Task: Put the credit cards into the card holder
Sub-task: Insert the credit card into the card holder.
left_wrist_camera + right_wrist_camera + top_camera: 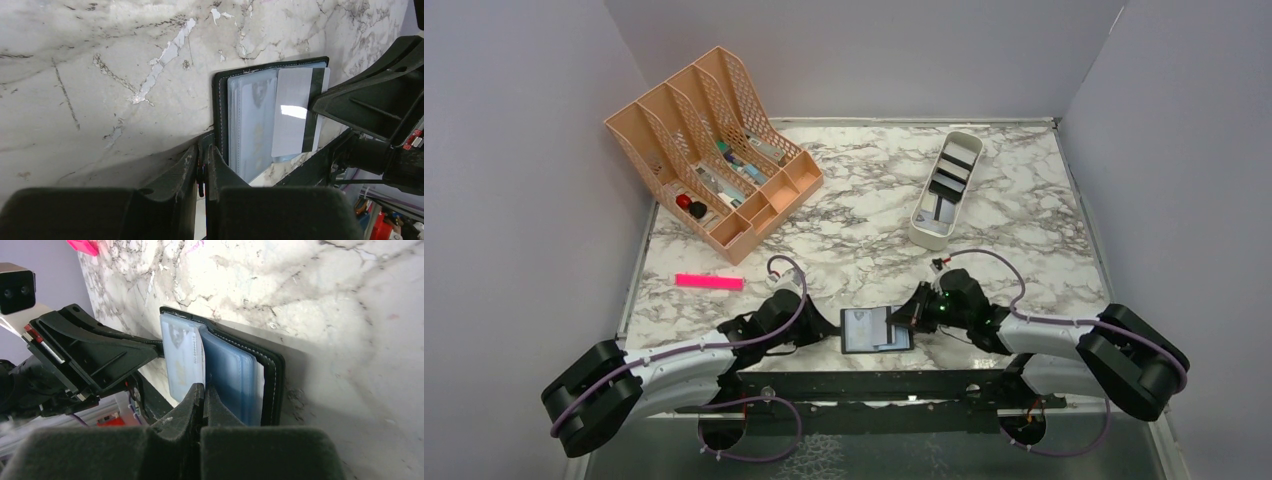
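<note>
The card holder (864, 332) is a black wallet with clear sleeves, lying open at the table's near edge. My left gripper (832, 332) is shut on its black cover edge (220, 110); in the left wrist view the jaws (204, 155) pinch that edge. A pale grey credit card (292, 112) with a dark stripe lies over the sleeves. My right gripper (900, 318) is shut on that card's edge, and in the right wrist view the closed fingertips (204, 389) meet on the card (182, 360) beside the blue-tinted sleeves (230, 375).
A white slotted tray (921, 222) with dark and pale cards stands at the back right. A peach desk organiser (724, 90) with small items stands at the back left. A pink marker (709, 282) lies behind the left arm. Walls close in both sides.
</note>
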Available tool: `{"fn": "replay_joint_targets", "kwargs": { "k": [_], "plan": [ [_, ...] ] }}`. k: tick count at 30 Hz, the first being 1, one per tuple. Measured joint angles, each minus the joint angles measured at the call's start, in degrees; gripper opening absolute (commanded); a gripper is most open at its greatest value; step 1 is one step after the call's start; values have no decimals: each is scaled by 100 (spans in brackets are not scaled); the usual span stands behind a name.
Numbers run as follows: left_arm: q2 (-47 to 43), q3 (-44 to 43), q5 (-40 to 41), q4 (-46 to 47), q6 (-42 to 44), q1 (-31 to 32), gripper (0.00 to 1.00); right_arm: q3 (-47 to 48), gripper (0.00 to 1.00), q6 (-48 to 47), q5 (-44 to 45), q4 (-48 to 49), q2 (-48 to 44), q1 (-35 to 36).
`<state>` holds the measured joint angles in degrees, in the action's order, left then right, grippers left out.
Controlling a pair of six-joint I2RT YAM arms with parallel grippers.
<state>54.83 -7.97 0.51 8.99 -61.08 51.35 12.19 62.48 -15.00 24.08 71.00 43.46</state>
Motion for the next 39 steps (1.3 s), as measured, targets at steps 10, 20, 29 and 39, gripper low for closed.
{"fn": "replay_joint_targets", "kwargs": {
  "k": [10,20,29,39],
  "plan": [
    [7,17,2,35,-50,55,11,-319,1,11,149,282,-264,0],
    [-7,-192,44,-203,48,92,42,-474,1,-20,175,590,-254,0],
    [-323,-1222,192,-1189,568,103,48,-474,1,-72,177,590,-254,0],
    [492,-1388,94,-1150,826,278,43,-417,1,-107,173,592,-146,0]
  ]
}}
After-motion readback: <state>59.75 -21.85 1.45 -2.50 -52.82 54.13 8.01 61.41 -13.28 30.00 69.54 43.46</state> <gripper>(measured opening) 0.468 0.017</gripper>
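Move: The open card holder's middle lies about 8 cm to the right of the left hand, level with it fore and aft and 1 cm lower; its strap is already between the left fingertips. The credit card lies on the holder, about 9 cm right of the left hand and 1 cm ahead. From the right hand, whose shut tips are at the card's dark stripe, the holder's middle is 3 cm left, 2 cm back and 2 cm lower. Left fingers open off the strap, rise about 6 cm, then sink 3 rightward towards the holder while right stays. ##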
